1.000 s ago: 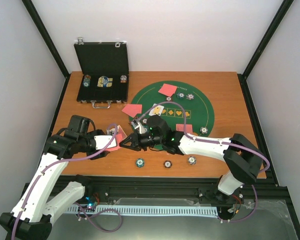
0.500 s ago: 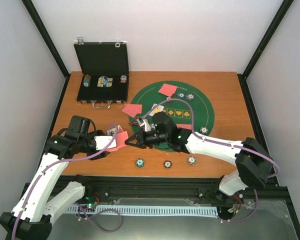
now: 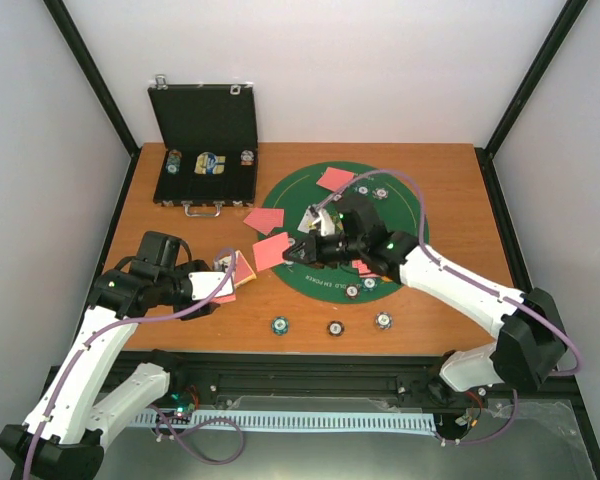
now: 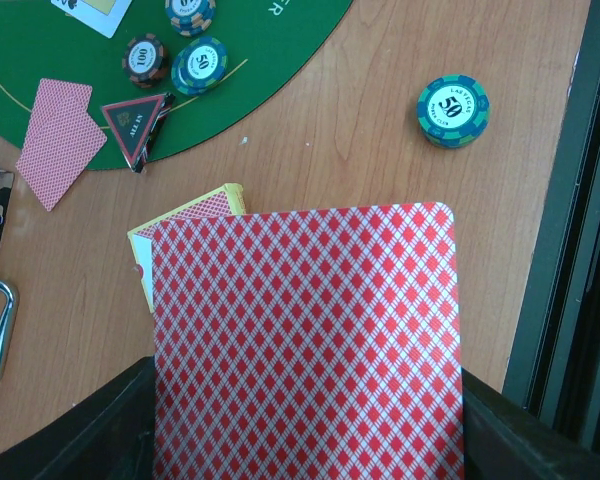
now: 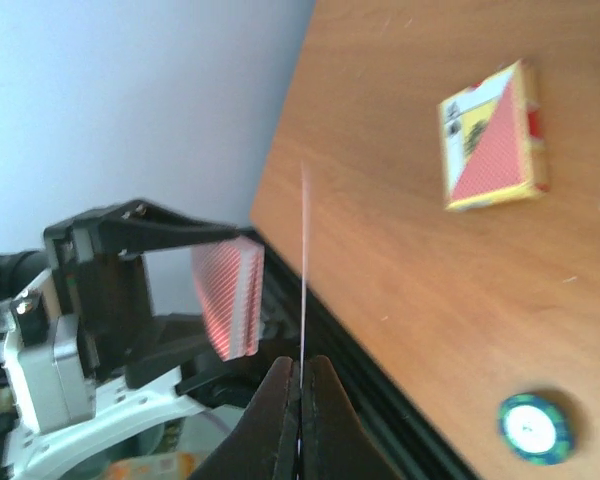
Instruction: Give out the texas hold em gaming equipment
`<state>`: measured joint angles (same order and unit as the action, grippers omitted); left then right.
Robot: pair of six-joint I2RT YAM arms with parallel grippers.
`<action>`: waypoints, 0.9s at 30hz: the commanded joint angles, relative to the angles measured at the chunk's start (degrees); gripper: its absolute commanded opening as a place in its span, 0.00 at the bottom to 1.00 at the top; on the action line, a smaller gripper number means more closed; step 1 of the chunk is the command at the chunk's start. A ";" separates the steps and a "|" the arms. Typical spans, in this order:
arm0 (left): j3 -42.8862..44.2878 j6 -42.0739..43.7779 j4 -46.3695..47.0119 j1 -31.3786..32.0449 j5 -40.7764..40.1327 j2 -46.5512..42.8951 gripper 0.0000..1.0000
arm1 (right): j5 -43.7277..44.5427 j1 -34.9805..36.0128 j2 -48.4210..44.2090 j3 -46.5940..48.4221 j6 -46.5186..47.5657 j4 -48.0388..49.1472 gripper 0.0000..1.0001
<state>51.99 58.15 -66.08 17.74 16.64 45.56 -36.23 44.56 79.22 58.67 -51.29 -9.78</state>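
My left gripper (image 3: 226,270) is shut on a deck of red-backed playing cards (image 4: 305,340), which hides its fingertips. My right gripper (image 3: 298,250) is shut on a single red-backed card (image 3: 271,252), seen edge-on in the right wrist view (image 5: 303,260), above the left edge of the green felt mat (image 3: 410,215). On the mat lie two red-backed cards (image 4: 60,140), a black red-edged triangle marker (image 4: 135,122) and striped chips (image 4: 200,65). Three chips (image 3: 335,327) sit in a row on the wood near the front edge.
A yellow-edged card box (image 5: 490,140) lies on the wood under the left gripper. The open black case (image 3: 205,150) with chips inside stands at the back left. Two more red cards lie overlapping between case and mat. A black rail (image 4: 580,230) borders the table.
My right gripper closed on one card at the deck and carried it right and back, from beside the left gripper to the mat's left edge. The left arm stayed put.
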 commanded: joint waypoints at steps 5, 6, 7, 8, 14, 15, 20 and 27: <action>1.11 0.52 0.41 0.19 0.25 -0.40 0.37 | 21.52 -4.74 7.78 17.10 27.55 -33.75 0.03; 1.08 0.39 0.45 0.19 0.19 -0.38 0.37 | 26.64 -4.74 9.62 18.87 29.57 -36.19 0.03; 0.96 0.26 0.45 0.19 0.15 -0.33 0.37 | 31.81 -4.74 11.16 20.14 31.69 -37.70 0.03; 0.93 0.15 0.48 0.19 0.03 -0.32 0.37 | 36.62 -4.67 12.63 21.27 33.54 -38.84 0.03; 0.84 0.03 0.17 0.19 -0.54 -0.71 0.37 | 64.71 -3.59 20.12 25.03 42.04 -38.79 0.03; 0.84 -0.03 0.10 0.19 -0.62 -0.81 0.37 | 67.81 -3.40 21.03 25.60 43.05 -37.97 0.03; 0.91 -0.27 0.12 0.19 -0.65 -0.96 0.37 | 78.01 -2.41 25.83 27.69 51.19 -32.51 0.03; 1.35 -0.75 0.49 0.19 -0.38 -0.81 0.37 | 80.88 -0.53 33.28 26.78 67.74 -22.24 0.03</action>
<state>51.99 58.08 -66.08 17.74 15.79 45.32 39.48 42.87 108.64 85.08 5.43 -38.30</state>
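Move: The held card is bound for the printed card row, just right of the face-up two of spades: some 17 cm ahead of the right hand, 9 cm to its right and 20 cm below. The two of spades lies 17 cm ahead and 4 cm right; the brown chip 24 cm ahead, 11 cm right; the triangular marker 12 cm ahead, 5 cm left. From the left hand that spot is about 21 cm ahead, 23 cm right and 16 cm down. The card already pinched in the right fingers is swung away from the left hand's deck towards the card row, about 19 cm forward and 13 cm right. It starts nearly level, then sinks roughly 10 cm, mostly midway, while the wrist turns over by around 95 degrees, from fingers pointing left to pointing forward and down; the grip stays shut. ##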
